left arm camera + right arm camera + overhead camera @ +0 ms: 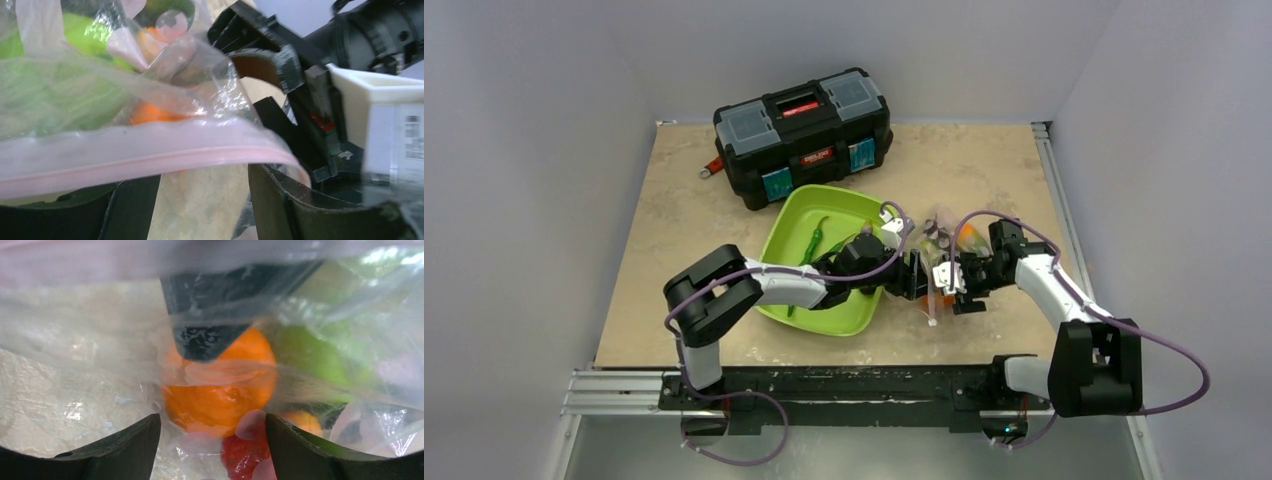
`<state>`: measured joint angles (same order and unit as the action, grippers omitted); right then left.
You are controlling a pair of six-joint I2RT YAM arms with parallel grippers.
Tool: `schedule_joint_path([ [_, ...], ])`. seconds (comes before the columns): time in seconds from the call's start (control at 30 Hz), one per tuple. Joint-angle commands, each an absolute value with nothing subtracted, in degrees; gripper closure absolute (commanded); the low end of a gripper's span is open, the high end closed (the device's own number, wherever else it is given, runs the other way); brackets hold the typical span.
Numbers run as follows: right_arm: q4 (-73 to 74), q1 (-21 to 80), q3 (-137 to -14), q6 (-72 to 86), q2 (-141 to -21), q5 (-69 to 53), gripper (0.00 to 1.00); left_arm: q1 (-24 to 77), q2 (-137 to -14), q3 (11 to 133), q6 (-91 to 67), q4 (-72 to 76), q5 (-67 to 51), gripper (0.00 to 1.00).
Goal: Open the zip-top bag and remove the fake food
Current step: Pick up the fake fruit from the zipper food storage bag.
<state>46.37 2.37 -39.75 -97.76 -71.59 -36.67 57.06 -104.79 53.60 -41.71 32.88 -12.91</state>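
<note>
The zip-top bag (944,240), clear with a pink zip strip (150,157), lies right of the green tray between my two grippers. Through its plastic I see fake food: an orange (220,390), a red strawberry (245,452) and a green lime (310,355). My left gripper (921,275) (202,175) stands open at the bag's mouth, the zip strip lying across its fingertips and bare table showing between them. My right gripper (950,280) (212,417) is open too, facing the bag, with plastic and the orange just beyond its fingers. A green chili pepper (816,238) lies in the tray.
The lime-green tray (796,215) sits under my left arm. A black toolbox (804,125) stands at the back, a red-handled tool (712,167) beside its left end. The right gripper's black and white body (320,100) is close in front of the left wrist.
</note>
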Motion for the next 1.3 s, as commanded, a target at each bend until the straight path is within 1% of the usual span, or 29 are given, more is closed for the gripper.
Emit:
schedule_joint_path([
  [0.0, 41.26, 2.64, -38.46, -98.22, -70.05, -35.59, 0.27, 56.78, -107.91, 54.24, -46.06, 28.74, -11.32, 0.36],
  [0.07, 40.58, 2.64, -37.86, -98.13, -69.86, -35.73, 0.31, 56.79, -108.37, 54.27, -47.03, 27.39, -10.35, 0.36],
  [0.3, 37.71, 2.68, -35.00, -97.55, -68.55, -35.37, 0.36, 56.80, -109.04, 55.84, -48.52, 22.57, -8.23, 0.37],
  [0.47, 37.73, 2.68, -34.93, -97.59, -68.20, -36.16, 0.40, 56.81, -110.21, 59.72, -49.19, 19.05, -8.27, 0.37],
  [0.7, 36.52, 3.41, -34.55, -96.45, -68.55, -37.33, 0.48, 56.86, -112.36, 64.58, -52.02, 9.49, -4.25, 0.36],
  [0.83, 36.19, 3.46, -34.47, -95.32, -68.79, -38.80, 0.53, 56.87, -113.48, 65.65, -53.22, 10.23, -5.58, 0.35],
  [0.93, 35.87, 3.65, -35.14, -92.99, -68.89, -39.71, 0.61, 56.87, -114.53, 66.36, -54.08, 12.66, -8.69, 0.36],
  [1.07, 36.49, 3.70, -36.04, -91.62, -69.00, -40.94, 0.67, 56.87, -115.16, 66.33, -55.94, 12.83, -9.76, 0.37],
  [1.27, 34.89, 4.30, -35.95, -88.83, -69.16, -39.95, 0.70, 57.10, -113.56, 66.11, -56.12, 7.95, -5.10, 0.37],
])
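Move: The orange fruit in the bag lies about 4 cm to the right of the left hand, 2 cm back and 6 cm below; the green food is some 4 cm ahead, 4 cm to the right and equally low. For the right hand, the bag film is just below its tips, 1 cm ahead. From there the orange fruit is about 4 cm left, level fore and aft and 2 cm down; the red food is 1 cm ahead, straight below by 2 cm. The right fingers close from wide to about a third open and pinch the bag film beside the orange fruit, easing barely 1 cm forward and down. The left hand, its fingers staying open inside the bag mouth, sinks about 5 cm onto the orange fruit, first quickly, then easing some 2 cm forward as it tips and turns counter-clockwise by 10 to 15 degrees. ##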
